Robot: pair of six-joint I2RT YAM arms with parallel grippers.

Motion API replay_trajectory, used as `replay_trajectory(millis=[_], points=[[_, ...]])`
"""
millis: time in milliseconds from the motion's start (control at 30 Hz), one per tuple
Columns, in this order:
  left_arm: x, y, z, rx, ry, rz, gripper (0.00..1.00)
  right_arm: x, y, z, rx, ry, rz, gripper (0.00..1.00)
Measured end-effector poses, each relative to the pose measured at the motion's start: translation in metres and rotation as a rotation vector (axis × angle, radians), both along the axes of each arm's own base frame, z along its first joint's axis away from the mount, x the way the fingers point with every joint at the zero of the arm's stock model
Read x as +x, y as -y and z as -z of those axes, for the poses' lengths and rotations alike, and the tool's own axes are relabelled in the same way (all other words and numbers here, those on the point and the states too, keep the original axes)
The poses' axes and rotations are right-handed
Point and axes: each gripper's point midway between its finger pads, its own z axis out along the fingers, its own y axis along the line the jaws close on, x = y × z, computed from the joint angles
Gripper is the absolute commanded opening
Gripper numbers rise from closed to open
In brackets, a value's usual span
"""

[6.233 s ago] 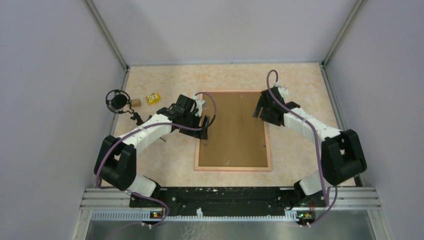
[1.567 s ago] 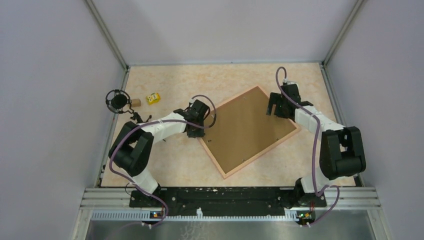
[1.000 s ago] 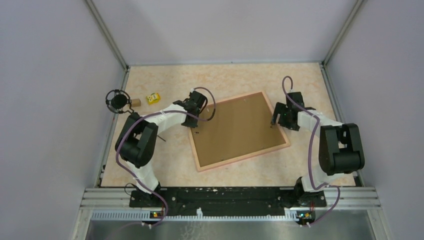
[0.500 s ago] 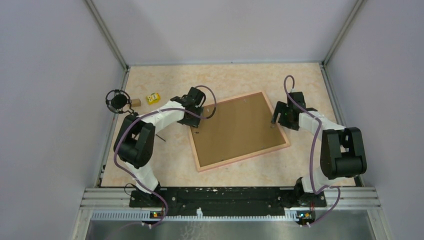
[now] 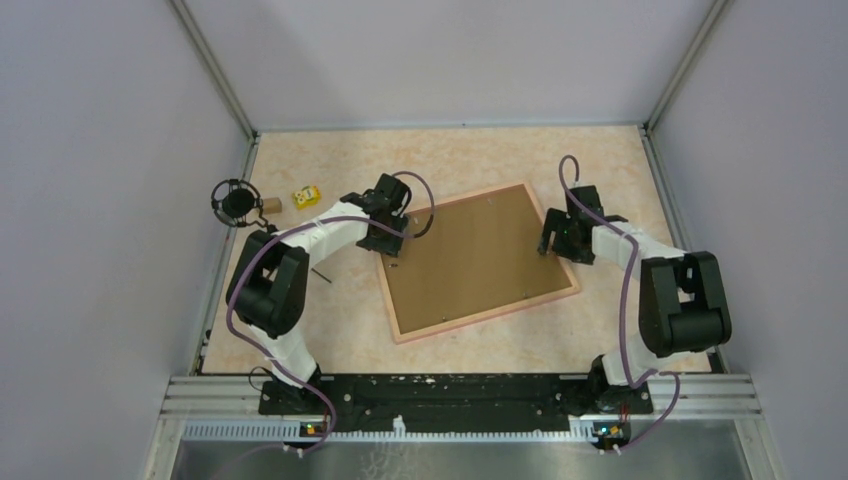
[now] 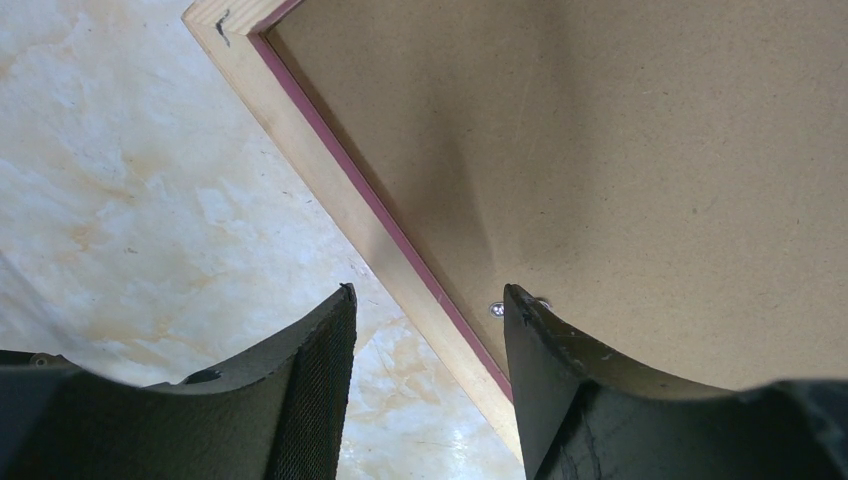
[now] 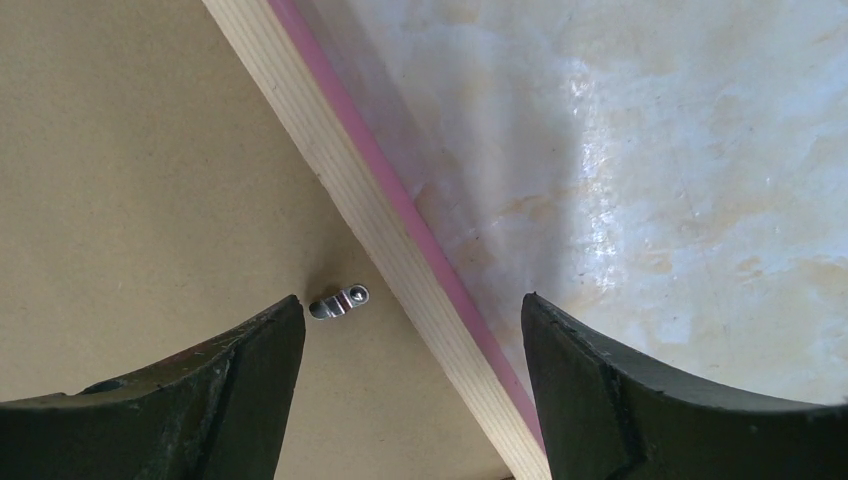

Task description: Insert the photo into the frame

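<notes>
The salmon-pink frame lies slanted in mid table, back up, filled by the brown backing board. The photo is not visible in any view. My left gripper is open and straddles the frame's left rail near its far corner. In the left wrist view the gripper has one finger over the table and one over the board, with the rail between. My right gripper is open and straddles the right rail. In the right wrist view the gripper has the rail between its fingers, beside a small metal clip.
A black round object, a small brown block and a yellow block sit at the far left. A small dark piece lies left of the frame. Enclosure walls bound the table on three sides.
The frame was turned from upright to a slanted sideways lie; over the last second it has stayed put. Both grippers remain at its side rails; the right one shifted slightly.
</notes>
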Motion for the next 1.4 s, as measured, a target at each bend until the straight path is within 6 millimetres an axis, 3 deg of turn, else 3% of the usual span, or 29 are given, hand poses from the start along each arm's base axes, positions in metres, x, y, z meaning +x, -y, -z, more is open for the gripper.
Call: replay_trajectory(millis=[367,733,1133,1300,1400], points=[[-0.002,0.002,0.001,-0.012,-0.011,0.007,0.61,0.005,-0.003,0.004,-0.046,-0.026,-0.004,0.76],[-0.003,0.002,0.001,-0.011,-0.016,0.007,0.61,0.005,-0.008,0.004,-0.033,-0.024,-0.025,0.54],[-0.004,0.003,0.001,-0.019,-0.022,0.010,0.60,0.005,-0.004,0.002,-0.068,-0.028,-0.073,0.37],[-0.005,0.004,0.001,-0.024,-0.024,0.012,0.60,0.005,-0.004,0.002,-0.074,-0.028,-0.091,0.31],[-0.005,0.005,0.002,-0.026,-0.025,0.013,0.60,0.005,-0.002,0.002,-0.088,-0.029,-0.105,0.34]])
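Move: The right hand hovers almost over the frame's right rail, open fingers either side of it; the part beside the metal clip lies level with the hand point, about 1 cm to its right and 2 cm below. That clip, on the brown backing board, is some 3 cm to the hand's left, level with it; the near right corner is about 9 cm back and 3 cm right. From the left hand this part of the rail is about 33 cm right, roughly level, 3 cm below. The right hand settles over the frame's right rail, first dipping back and down by roughly half a centimetre, then easing about 1 cm forward with one finger on the board side and the other on the table side. There it stays nearly in place, turning about 5 degrees counter-clockwise, while its fingers close steadily from about three quarters open to under a third, narrowing around the rail until the outer finger comes up against the rail's outer face. ##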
